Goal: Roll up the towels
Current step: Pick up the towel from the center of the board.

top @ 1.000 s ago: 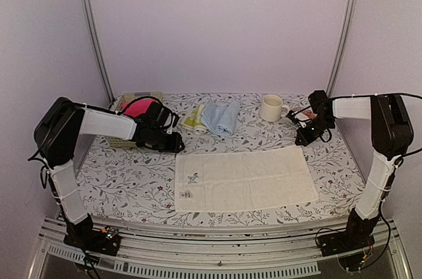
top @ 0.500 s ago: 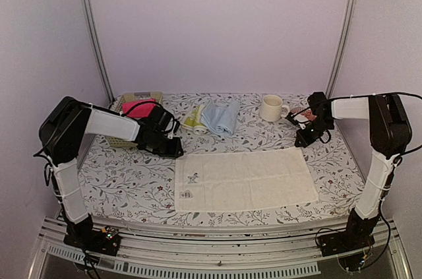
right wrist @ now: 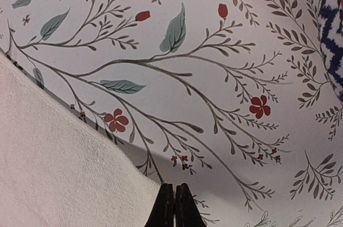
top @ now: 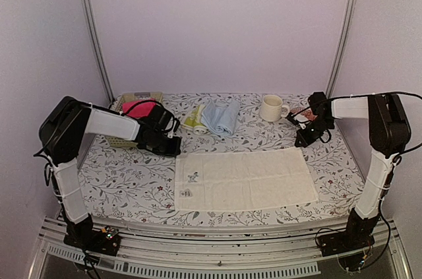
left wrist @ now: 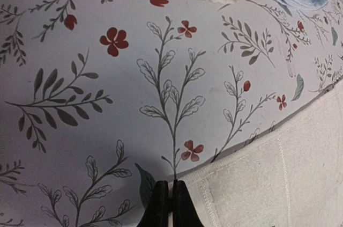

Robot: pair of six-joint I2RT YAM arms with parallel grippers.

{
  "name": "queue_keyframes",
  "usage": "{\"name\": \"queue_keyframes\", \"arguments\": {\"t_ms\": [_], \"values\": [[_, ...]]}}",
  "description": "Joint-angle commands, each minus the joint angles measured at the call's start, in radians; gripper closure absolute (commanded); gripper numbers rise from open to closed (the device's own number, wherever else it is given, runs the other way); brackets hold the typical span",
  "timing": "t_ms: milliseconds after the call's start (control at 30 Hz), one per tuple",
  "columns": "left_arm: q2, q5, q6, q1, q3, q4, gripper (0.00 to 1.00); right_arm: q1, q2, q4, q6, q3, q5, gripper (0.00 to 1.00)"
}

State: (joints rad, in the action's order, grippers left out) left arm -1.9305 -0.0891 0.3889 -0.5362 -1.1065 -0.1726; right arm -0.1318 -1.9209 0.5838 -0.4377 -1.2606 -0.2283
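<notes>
A cream-white towel (top: pixel 244 177) lies spread flat in the middle of the table. My left gripper (top: pixel 178 150) is down at its far left corner. In the left wrist view the left gripper (left wrist: pixel 171 188) is shut, and the corner of the cream-white towel (left wrist: pixel 278 184) ends right at its tips. My right gripper (top: pixel 301 142) is at the far right corner. There the right gripper (right wrist: pixel 174 189) is shut too, with the cream-white towel (right wrist: pixel 59 168) running in under its tips. A rolled light blue towel (top: pixel 221 117) and a rolled pale yellow-green towel (top: pixel 194 119) lie at the back. The hot pink towel (top: pixel 140 108) is in the basket.
A pale green mesh basket (top: pixel 120 139) stands at the back left behind my left arm. A cream mug (top: pixel 271 107) stands at the back right. A small blue-and-white patterned thing (right wrist: pixel 332 39) lies just beyond my right gripper.
My left gripper has slid a little towards the towel's far left corner and its jaws have closed there. The right arm and the towel have not moved.
</notes>
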Motion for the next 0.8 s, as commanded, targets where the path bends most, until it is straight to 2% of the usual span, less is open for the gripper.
{"name": "queue_keyframes", "arguments": {"t_ms": [0, 333, 533, 767], "values": [[0.064, 0.067, -0.045, 0.023, -0.059, 0.003, 1.0, 0.043, -0.015, 0.025, -0.012, -0.09, -0.051, 0.98], [0.101, 0.068, -0.081, 0.045, -0.105, 0.014, 1.0, 0.072, -0.059, 0.058, -0.026, -0.245, -0.096, 0.98], [0.137, 0.005, -0.071, 0.044, -0.058, 0.053, 1.0, 0.071, -0.048, 0.046, -0.04, -0.202, -0.104, 0.98], [0.203, -0.062, -0.069, 0.039, 0.0, 0.054, 1.0, 0.078, 0.053, 0.031, -0.066, -0.094, -0.152, 0.98]]}}
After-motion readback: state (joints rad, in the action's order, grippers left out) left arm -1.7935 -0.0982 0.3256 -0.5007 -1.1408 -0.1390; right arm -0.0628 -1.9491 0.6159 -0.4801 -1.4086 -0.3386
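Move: Pinched at its two far corners, the white towel has its middle about 24 cm right and 11 cm back of the left hand, and some 22 cm left and 14 cm back of the right. From the left hand the green towel is roughly 15 cm ahead and 7 cm right, the basket 15 cm ahead and 17 cm left. From the right hand the mug is about 15 cm ahead and 11 cm left, the bowl 13 cm ahead and 2 cm right. Lifting the white towel's far corners together, both hands keep their pinch and swing up and forward towards the things at the back, the left about 8 cm up and 5 cm out, the right some 6 cm each way. Then both ease back around 2 cm; the left stays high, its fingertips tilted some 10 degrees outward, while the right also sinks again. ##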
